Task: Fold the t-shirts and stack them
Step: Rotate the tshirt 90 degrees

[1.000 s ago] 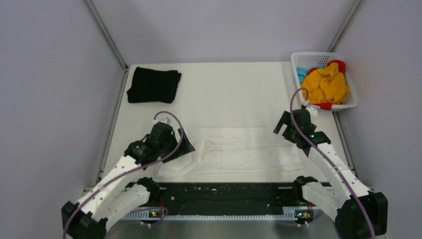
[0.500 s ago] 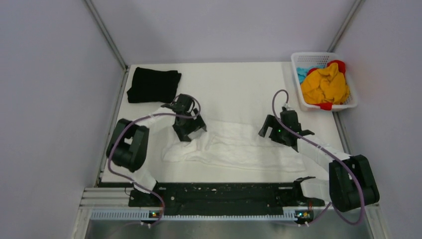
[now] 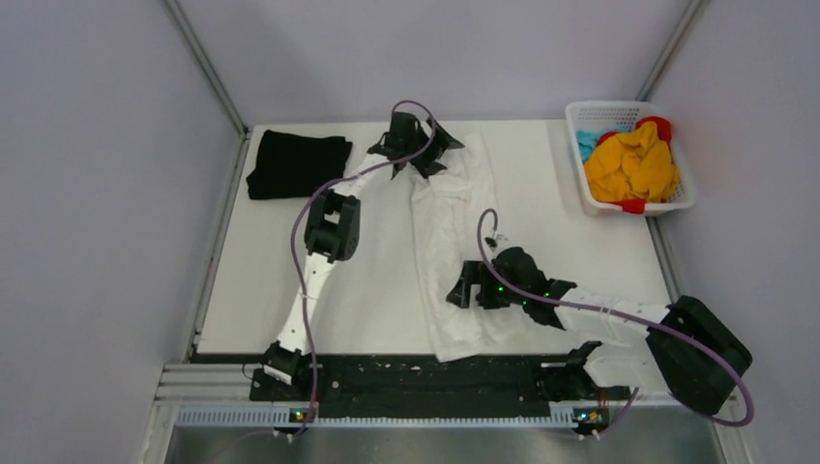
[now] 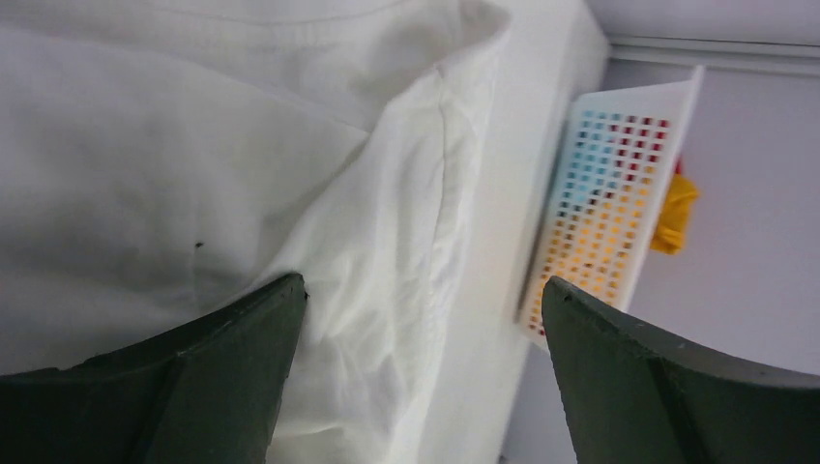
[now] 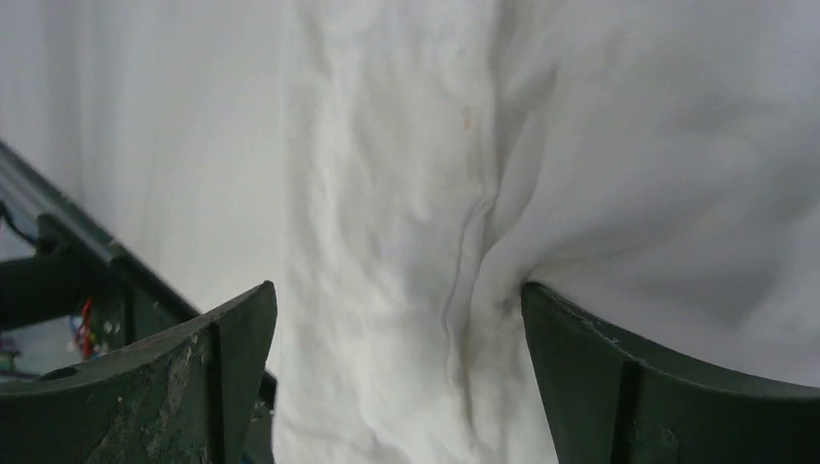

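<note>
The white t-shirt point(image 3: 445, 232) lies as a long wrinkled strip running from the table's back edge to its front edge. My left gripper point(image 3: 435, 157) is stretched out to the shirt's far end. In the left wrist view my left gripper point(image 4: 423, 290) is open just over the white cloth point(image 4: 193, 145) and holds nothing. My right gripper point(image 3: 462, 290) is over the shirt's near half. In the right wrist view my right gripper point(image 5: 398, 290) is open above the creased cloth point(image 5: 406, 193). The black t-shirt point(image 3: 298, 164) lies folded at the back left.
A white lattice basket point(image 3: 681, 193) with yellow, red and blue cloths stands at the back right; it also shows in the left wrist view point(image 4: 619, 193). Grey walls close in the left, back and right sides. A black rail point(image 3: 425, 377) runs along the front edge.
The white shirt lay crosswise near the front; now it runs front to back. My left arm has swung out to the back edge. My right gripper has moved left and nearer.
</note>
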Controlling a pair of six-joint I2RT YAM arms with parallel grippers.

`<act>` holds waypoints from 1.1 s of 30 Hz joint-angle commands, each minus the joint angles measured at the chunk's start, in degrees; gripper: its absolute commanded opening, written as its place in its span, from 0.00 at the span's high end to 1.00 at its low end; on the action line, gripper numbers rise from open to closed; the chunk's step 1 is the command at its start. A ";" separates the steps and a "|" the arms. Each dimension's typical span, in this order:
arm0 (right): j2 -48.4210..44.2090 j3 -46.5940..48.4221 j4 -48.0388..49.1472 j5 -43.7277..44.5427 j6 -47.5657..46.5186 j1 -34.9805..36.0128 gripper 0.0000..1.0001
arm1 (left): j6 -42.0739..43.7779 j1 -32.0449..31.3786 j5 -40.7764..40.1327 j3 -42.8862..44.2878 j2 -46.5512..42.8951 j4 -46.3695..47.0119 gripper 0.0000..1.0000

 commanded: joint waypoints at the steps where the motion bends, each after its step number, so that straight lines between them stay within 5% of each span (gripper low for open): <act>1: 9.74 0.02 6.78 -9.05 5.39 8.98 0.03 | -15.30 -0.86 4.66 6.97 12.40 15.84 0.01; 6: 21.85 5.09 13.73 -11.40 4.91 11.75 0.04 | -19.34 -1.00 -0.02 10.80 15.98 18.23 0.01; 10: 23.13 7.70 10.56 -10.23 3.17 12.76 0.04 | -18.72 0.50 -5.52 10.85 14.61 15.63 0.01; 21: 12.08 4.41 -4.02 -10.47 -4.05 13.36 0.01 | -19.61 5.32 -14.66 8.79 9.36 3.21 0.02; 33: -3.94 13.28 -9.10 -2.68 -7.44 13.37 0.01 | -6.29 6.26 -15.78 6.80 -5.02 1.72 0.01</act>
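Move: Under the left hand's open fingers, some 3 cm down, lies the white t-shirt's far end, its middle about 1 cm back; the folded black stack sits roughly 36 cm to the left of this hand and 3 cm back. From the right hand, the white t-shirt's near end has its middle about 10 cm back, 3 cm right and 3 cm down, while the table's near edge runs straight back, about 14 cm off. Dragging the white t-shirt by its two ends with open fingers, the left hand pushes forward and a little right, then sweeps forward and left, about 8 cm farther out and 7 cm left in all, turning counter-clockwise. The right hand slides left about 11 cm, then eases back and right, yawing some 20 degrees counter-clockwise and finally rising off 2 to 3 cm. ##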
